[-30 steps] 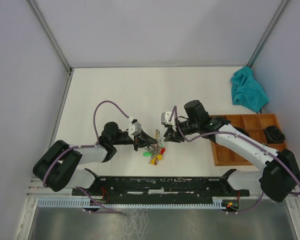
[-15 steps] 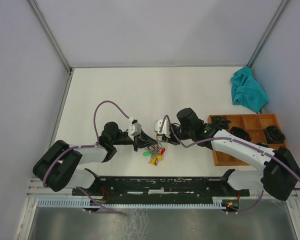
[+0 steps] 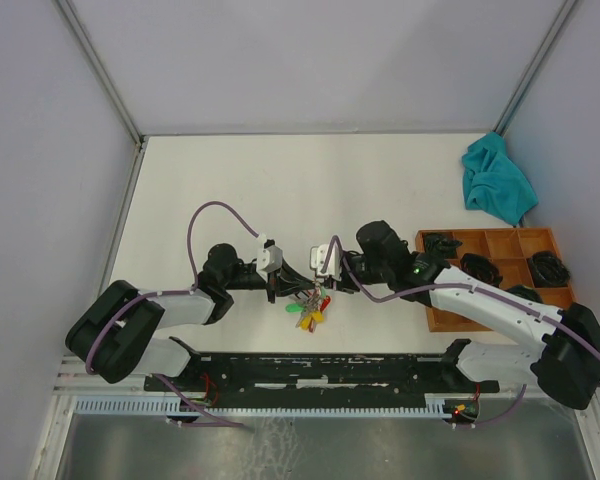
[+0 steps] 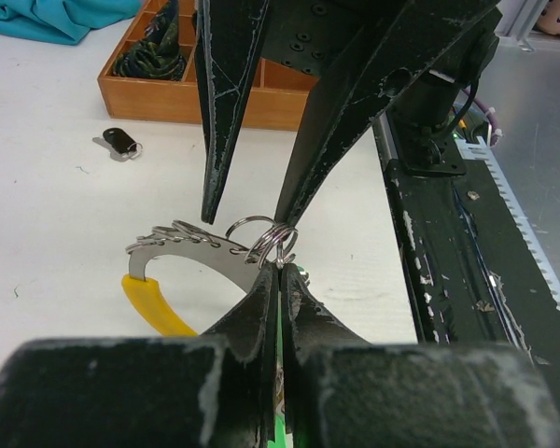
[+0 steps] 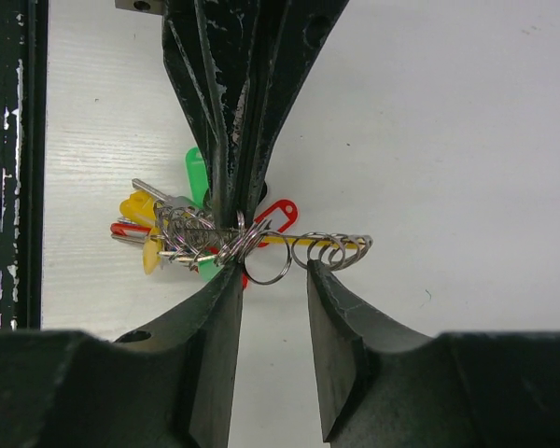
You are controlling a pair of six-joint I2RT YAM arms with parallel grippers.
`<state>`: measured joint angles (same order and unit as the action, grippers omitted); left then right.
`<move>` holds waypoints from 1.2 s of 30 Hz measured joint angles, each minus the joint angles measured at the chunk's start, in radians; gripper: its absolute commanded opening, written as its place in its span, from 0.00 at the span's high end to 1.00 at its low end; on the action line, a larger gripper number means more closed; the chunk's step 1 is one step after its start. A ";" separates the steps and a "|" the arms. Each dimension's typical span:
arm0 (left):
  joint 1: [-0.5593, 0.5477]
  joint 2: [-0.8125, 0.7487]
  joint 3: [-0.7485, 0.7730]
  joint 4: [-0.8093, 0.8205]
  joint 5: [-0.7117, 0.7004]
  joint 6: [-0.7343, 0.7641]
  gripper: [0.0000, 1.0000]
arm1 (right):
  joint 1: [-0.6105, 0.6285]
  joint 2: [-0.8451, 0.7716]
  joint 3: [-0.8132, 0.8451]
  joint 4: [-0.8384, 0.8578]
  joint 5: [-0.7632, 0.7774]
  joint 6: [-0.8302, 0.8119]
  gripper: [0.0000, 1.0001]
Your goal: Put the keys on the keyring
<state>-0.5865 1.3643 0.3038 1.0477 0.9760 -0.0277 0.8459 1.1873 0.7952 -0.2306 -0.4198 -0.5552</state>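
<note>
The keyring [image 4: 191, 250] is a flat silvery arc with a yellow grip, strung with small wire rings. Red, yellow and green tags [image 5: 173, 229] bunch under it, low at the centre of the top view [image 3: 310, 308]. My left gripper [image 4: 278, 269] is shut on the keyring at its wire rings and holds it well above the table. Facing it, my right gripper [image 5: 273, 275] stands open, with its fingertips on either side of one small ring [image 5: 266, 263]. A dark key [image 4: 121, 142] lies loose on the table near the tray. No loose green key can be told apart.
A wooden compartment tray [image 3: 480, 236] with dark items sits to the right, and a teal cloth [image 3: 497, 185] lies behind it. The two grippers [image 3: 292, 282] [image 3: 330, 278] nearly meet nose to nose. The black base rail [image 3: 320, 365] runs along the near edge.
My right arm has turned a little at the keyring and its jaws have opened wider. The left gripper and the keyring have stayed put.
</note>
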 measured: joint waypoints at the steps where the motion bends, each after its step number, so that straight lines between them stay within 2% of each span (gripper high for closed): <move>1: 0.000 0.000 0.000 0.000 0.001 0.000 0.97 | 0.004 -0.001 0.000 0.001 0.001 0.000 0.58; 10: 0.000 0.000 0.000 -0.006 0.003 0.000 0.97 | 0.019 0.009 0.000 0.005 0.013 -0.001 0.61; 14: 0.000 0.000 0.000 -0.007 0.003 0.000 0.97 | 0.023 0.022 0.000 0.004 0.018 -0.001 0.70; 22: 0.000 0.000 0.000 -0.010 0.015 0.000 0.97 | 0.025 0.023 0.000 0.005 0.047 -0.010 0.98; 24: 0.000 0.000 0.000 -0.010 0.017 0.000 0.97 | 0.025 0.023 0.000 0.004 0.051 -0.011 0.99; 33: 0.000 -0.032 0.000 -0.031 -0.021 0.035 0.68 | 0.029 0.018 -0.003 0.006 0.082 -0.001 0.99; 36: 0.000 -0.089 -0.011 -0.032 -0.084 0.056 0.66 | 0.017 0.006 -0.016 0.021 0.083 0.013 0.99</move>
<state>-0.5869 1.2758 0.2932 1.0161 0.8917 0.0284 0.8631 1.1934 0.7795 -0.2092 -0.3370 -0.5419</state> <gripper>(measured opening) 0.314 0.019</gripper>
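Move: The wire loop at the end of the keyring's metal band is pinched in the left fingertips and stands between the right hand's open tips, about 1 cm below their midpoint. From the left hand, the band's yellow end lies some 4 cm ahead, 1 cm right and 3 cm down. The bunch of keys hangs about 4 cm back, level sideways and roughly 6 cm down. The black key fob is on the table, around 11 cm ahead, 21 cm right and 12 cm below. The keyring's loop changes hands: the right hand sinks about 1 cm around it while its fingers close from nearly half open to shut, pinching the loop. Only then does the left, until now keeping its grip almost still, open to about a quarter, let go and ease up and slightly forward by some 1.5 cm, tilting up a few degrees. ##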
